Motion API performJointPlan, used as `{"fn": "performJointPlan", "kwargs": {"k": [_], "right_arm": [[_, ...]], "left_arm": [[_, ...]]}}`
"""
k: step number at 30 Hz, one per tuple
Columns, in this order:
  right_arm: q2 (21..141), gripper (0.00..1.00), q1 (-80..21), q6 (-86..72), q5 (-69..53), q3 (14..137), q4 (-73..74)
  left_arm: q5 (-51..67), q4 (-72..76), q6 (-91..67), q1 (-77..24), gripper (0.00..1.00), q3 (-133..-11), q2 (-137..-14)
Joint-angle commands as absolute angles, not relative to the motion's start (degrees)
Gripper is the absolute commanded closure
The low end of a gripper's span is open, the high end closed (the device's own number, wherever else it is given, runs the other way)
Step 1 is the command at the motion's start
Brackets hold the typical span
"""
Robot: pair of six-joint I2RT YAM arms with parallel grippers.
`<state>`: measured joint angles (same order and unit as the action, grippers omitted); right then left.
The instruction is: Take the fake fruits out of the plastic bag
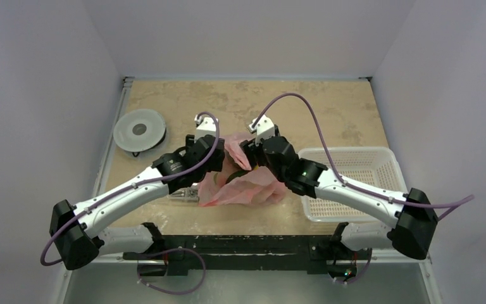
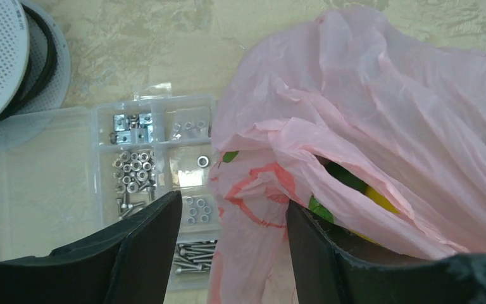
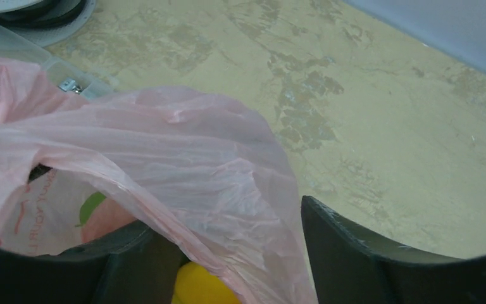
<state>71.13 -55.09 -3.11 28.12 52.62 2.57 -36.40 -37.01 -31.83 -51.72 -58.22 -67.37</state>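
The pink plastic bag point(image 1: 248, 185) lies crumpled at the table's middle, between both arms. In the left wrist view its mouth gapes, showing a dark green fruit point(image 2: 347, 178) and a yellow fruit point(image 2: 381, 200) inside. My left gripper point(image 2: 234, 253) is open, with a printed fold of the bag point(image 2: 259, 190) hanging between its fingers. My right gripper point(image 3: 228, 253) is open astride the bag's rim point(image 3: 183, 183): the left finger point(image 3: 126, 266) sits under the film, the right finger point(image 3: 354, 253) outside. A yellow fruit point(image 3: 202, 286) shows beside that left finger.
A clear box of small metal parts point(image 2: 145, 166) lies just left of the bag, also visible as the clear box point(image 1: 183, 195) from above. A round perforated disc point(image 1: 139, 130) sits at the back left. A white perforated basket point(image 1: 354, 180) stands at the right, under my right arm.
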Motion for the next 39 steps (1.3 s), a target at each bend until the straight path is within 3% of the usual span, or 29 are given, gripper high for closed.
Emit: {"fn": "performJointPlan", "kwargs": {"k": [1,5,8,17,19,21,23,26,29,35,39], "right_arm": [[73.22,0.41,-54.47,-4.60,27.01,56.39,-5.64],[72.56,0.79,-51.90,-8.03,22.89,59.30,-1.41],[69.67,1.00,-44.87,-12.84,12.81,58.99,-0.13],[77.10,1.00,-21.47,-21.42,-36.19,68.33,16.74],[79.20,1.00,-15.82,-25.97,-50.04,63.89,10.66],[80.10,1.00,-12.87,-32.52,-53.44,59.70,2.85],[81.73,1.00,-12.38,-33.45,-53.20,59.73,1.06],[86.69,1.00,-12.61,-20.43,-43.54,67.46,15.77],[90.74,1.00,-12.48,-15.29,-38.93,71.50,20.98],[88.60,1.00,-12.83,-11.06,-14.84,75.29,26.59],[86.88,1.00,-12.75,-11.29,-6.39,74.62,26.52]], "left_arm": [[-28.46,-28.58,-32.11,-47.20,0.49,-56.73,-66.56],[-15.23,-28.84,-31.48,-38.53,0.89,-57.38,-69.30],[-2.03,-25.73,-31.06,-33.35,1.00,-55.53,-69.40],[47.99,-2.17,-41.66,-14.37,1.00,-40.20,-60.32],[55.57,9.47,-48.06,-11.24,1.00,-36.78,-61.21],[58.84,19.79,-53.93,-9.40,1.00,-33.68,-62.08],[60.39,30.87,-60.16,-8.98,1.00,-30.71,-63.50],[62.58,55.58,-73.32,-8.88,1.00,-25.83,-67.96],[64.16,80.61,-88.57,-7.73,1.00,-23.48,-75.83],[63.26,81.29,-89.89,-5.70,1.00,-20.93,-80.01],[64.46,68.46,-84.04,-0.12,1.00,-18.97,-74.00]]}}
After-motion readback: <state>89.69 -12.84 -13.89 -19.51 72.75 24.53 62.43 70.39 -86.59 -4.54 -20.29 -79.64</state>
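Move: The left rim of the bag is some 2 cm ahead of the left hand and 2 cm below it; the screw box is about 6 cm left, 2 cm back and 16 cm down. The right hand has the bag's right rim about 2 cm ahead, level with its open fingers. The yellow fruit is roughly 15 cm below the right hand, 1 cm left and 1 cm back. Both hands pinch the bag's rim, the right pulling it 15 cm forward-right, the left rolling about 80 degrees. ##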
